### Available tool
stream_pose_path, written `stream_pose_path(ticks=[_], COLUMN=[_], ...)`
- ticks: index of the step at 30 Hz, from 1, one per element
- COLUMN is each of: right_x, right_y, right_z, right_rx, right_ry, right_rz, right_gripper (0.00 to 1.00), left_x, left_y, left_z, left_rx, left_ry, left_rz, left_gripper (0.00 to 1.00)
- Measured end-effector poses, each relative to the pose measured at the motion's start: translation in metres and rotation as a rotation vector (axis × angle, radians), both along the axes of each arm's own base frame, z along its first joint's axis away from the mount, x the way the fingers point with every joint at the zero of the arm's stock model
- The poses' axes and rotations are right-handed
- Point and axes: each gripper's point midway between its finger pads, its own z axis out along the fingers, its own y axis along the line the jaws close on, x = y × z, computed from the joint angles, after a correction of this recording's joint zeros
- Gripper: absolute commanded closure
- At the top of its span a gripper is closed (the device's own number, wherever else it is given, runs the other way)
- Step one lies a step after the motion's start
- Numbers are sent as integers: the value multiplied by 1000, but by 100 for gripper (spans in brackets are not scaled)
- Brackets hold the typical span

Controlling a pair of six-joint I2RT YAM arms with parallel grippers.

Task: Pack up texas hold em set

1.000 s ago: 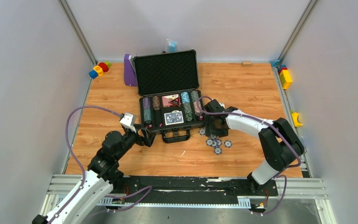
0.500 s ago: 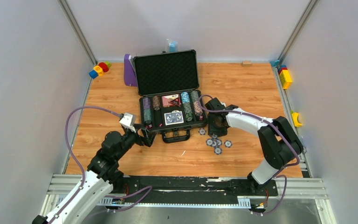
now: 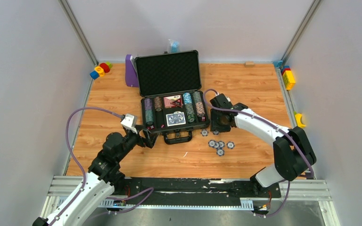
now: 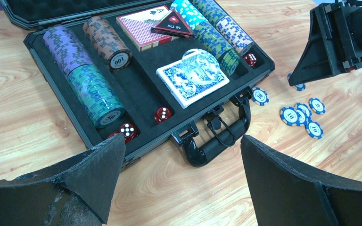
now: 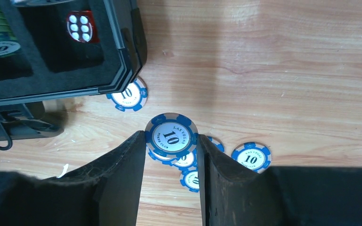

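Note:
The dark grey briefcase (image 3: 174, 128) lies open mid-table, lid up, its foam slots filled with rows of striped chips (image 4: 92, 92), two card decks (image 4: 192, 77) and red dice (image 4: 162, 114). Several blue-and-white "10" chips (image 3: 219, 145) lie loose on the wood right of the handle (image 4: 217, 143). My right gripper (image 5: 170, 136) is shut on one such chip (image 5: 171, 132), held flat between the fingertips above the others, just off the case's front right corner. My left gripper (image 4: 181, 141) is open and holds nothing, raised in front of the case's front left.
A purple stand (image 3: 131, 71) leans by the lid's left side. Coloured toy blocks (image 3: 100, 69) sit at the back left corner, and more blocks (image 3: 289, 79) line the right wall. One loose chip (image 5: 128, 95) touches the case corner.
My right gripper has narrowed onto a blue chip and risen with it, shifting slightly back and right from the loose pile. The left arm has not moved.

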Motion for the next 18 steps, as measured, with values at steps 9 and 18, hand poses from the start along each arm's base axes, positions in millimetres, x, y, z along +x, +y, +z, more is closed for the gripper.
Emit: stream_pose_path(ticks=[9,18], right_x=[6,45], right_y=[38,130], right_z=[29,62], right_rx=[59,147], right_ry=[-65,-171], right_rz=[96,237], right_gripper=[68,68], left_x=[1,1], left_y=[0,4], left_z=[-4,1], left_rx=[7,-2], left_ry=[13,-5], left_rz=[0,25], left_gripper=[0,0])
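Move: My right hand already holds a blue-and-white 10 chip about 5 cm above the table. The open case's tray is centred roughly 19 cm to its left, 9 cm ahead and 3 cm lower. The card box in the tray is about 18 cm left and 7 cm ahead. The loose chips lie some 6 cm back and 1 cm left, 5 cm down. From my left hand the tray is about 13 cm ahead, 9 cm right, 12 cm below. I sweep my right hand left, about 13 cm, and some 5 cm forward, climbing about 6 cm so the chip clears the case's right wall. The rise comes first and levels off while the sideways run keeps its speed. My wrist turns about 15 degrees counter-clockwise and tilts a little on the way, and the fingers keep the chip pinched flat by its edges. ##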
